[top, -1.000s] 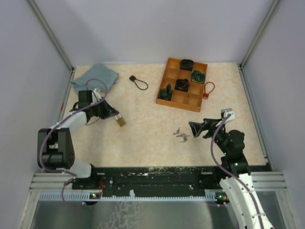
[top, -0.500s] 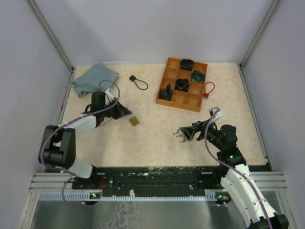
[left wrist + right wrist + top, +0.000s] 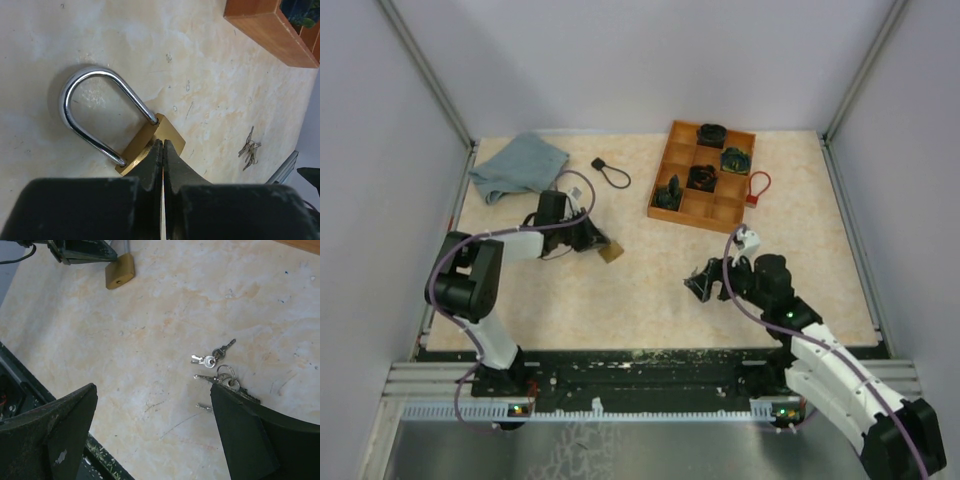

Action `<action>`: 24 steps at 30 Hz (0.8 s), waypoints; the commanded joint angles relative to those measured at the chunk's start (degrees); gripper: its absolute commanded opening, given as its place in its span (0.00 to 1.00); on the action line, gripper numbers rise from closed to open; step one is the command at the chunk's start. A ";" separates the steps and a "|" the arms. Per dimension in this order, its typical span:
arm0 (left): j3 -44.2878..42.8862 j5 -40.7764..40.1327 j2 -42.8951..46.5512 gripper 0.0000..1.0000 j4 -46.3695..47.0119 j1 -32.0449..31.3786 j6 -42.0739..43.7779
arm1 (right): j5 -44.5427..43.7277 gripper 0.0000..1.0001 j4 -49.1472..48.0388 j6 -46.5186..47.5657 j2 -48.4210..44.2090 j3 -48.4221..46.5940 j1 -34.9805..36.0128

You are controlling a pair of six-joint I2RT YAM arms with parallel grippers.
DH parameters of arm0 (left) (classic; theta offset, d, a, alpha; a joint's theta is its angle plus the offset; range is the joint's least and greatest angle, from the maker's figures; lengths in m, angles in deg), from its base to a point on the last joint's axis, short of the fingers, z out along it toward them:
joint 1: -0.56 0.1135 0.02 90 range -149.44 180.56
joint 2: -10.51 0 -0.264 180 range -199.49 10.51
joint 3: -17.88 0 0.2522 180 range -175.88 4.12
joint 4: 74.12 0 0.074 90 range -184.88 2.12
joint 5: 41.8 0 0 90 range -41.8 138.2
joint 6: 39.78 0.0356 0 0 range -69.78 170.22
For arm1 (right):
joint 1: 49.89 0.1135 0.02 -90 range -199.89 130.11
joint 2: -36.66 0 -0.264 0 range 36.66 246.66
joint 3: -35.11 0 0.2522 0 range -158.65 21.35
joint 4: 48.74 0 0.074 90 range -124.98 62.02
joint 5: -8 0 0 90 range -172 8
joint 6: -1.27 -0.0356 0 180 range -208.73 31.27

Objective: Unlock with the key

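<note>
A brass padlock (image 3: 611, 252) with a closed silver shackle (image 3: 90, 80) lies flat on the table left of centre. My left gripper (image 3: 163, 142) is shut, its tips resting against the brass body (image 3: 170, 131), with nothing held between them. A bunch of small silver keys (image 3: 220, 371) lies on the table to the right. My right gripper (image 3: 152, 387) hangs wide open well above the table, its right finger (image 3: 250, 435) at the edge of the keys and covering part of them. In the top view the right gripper (image 3: 705, 283) hides the keys.
A wooden compartment tray (image 3: 692, 221) with dark items stands at the back right, a red loop tag (image 3: 757, 187) beside it. A grey cloth (image 3: 518, 165) lies at the back left, a black loop lock (image 3: 610, 172) near it.
The left gripper slid right across the table, pushing the padlock with it. The right arm swung left and down, bringing its open gripper over the keys.
</note>
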 commanded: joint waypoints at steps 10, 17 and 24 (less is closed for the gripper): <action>1.23 0.71 5.12 0.24 3.16 -1.63 0.68 | -9.38 0.88 12.82 3.99 10.37 -13.19 1.50; 7.08 -0.06 16.66 0.52 3.87 -1.83 2.87 | -14.96 0.77 18.70 6.29 22.11 -19.74 4.75; 16.54 -3.01 27.28 0.65 5.28 -1.83 3.30 | -17.97 0.68 19.97 7.40 27.01 -22.70 5.18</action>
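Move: The lock lies flat just below the left hand's shut fingertips, its middle about 1 cm ahead and 2 cm down; the keys are some 21 cm to that hand's right and 11 cm nearer, and the black loop stands about 17 cm straight ahead. From the open right hand the keys are roughly 4 cm ahead, 1 cm right and 9 cm below, the lock about 15 cm ahead and 21 cm left, the wooden tray 29 cm straight ahead. The lock is left on the table: after a slight dip at its body, the left fingers spread more than halfway and that hand lifts off about 7 cm, then draws back 4 cm, tilting its fingertips up. Meanwhile the right hand eases forward, then sinks some 5 cm towards the keys, wrist turning its fingers steeply downward as they narrow partway, still short of touching. ##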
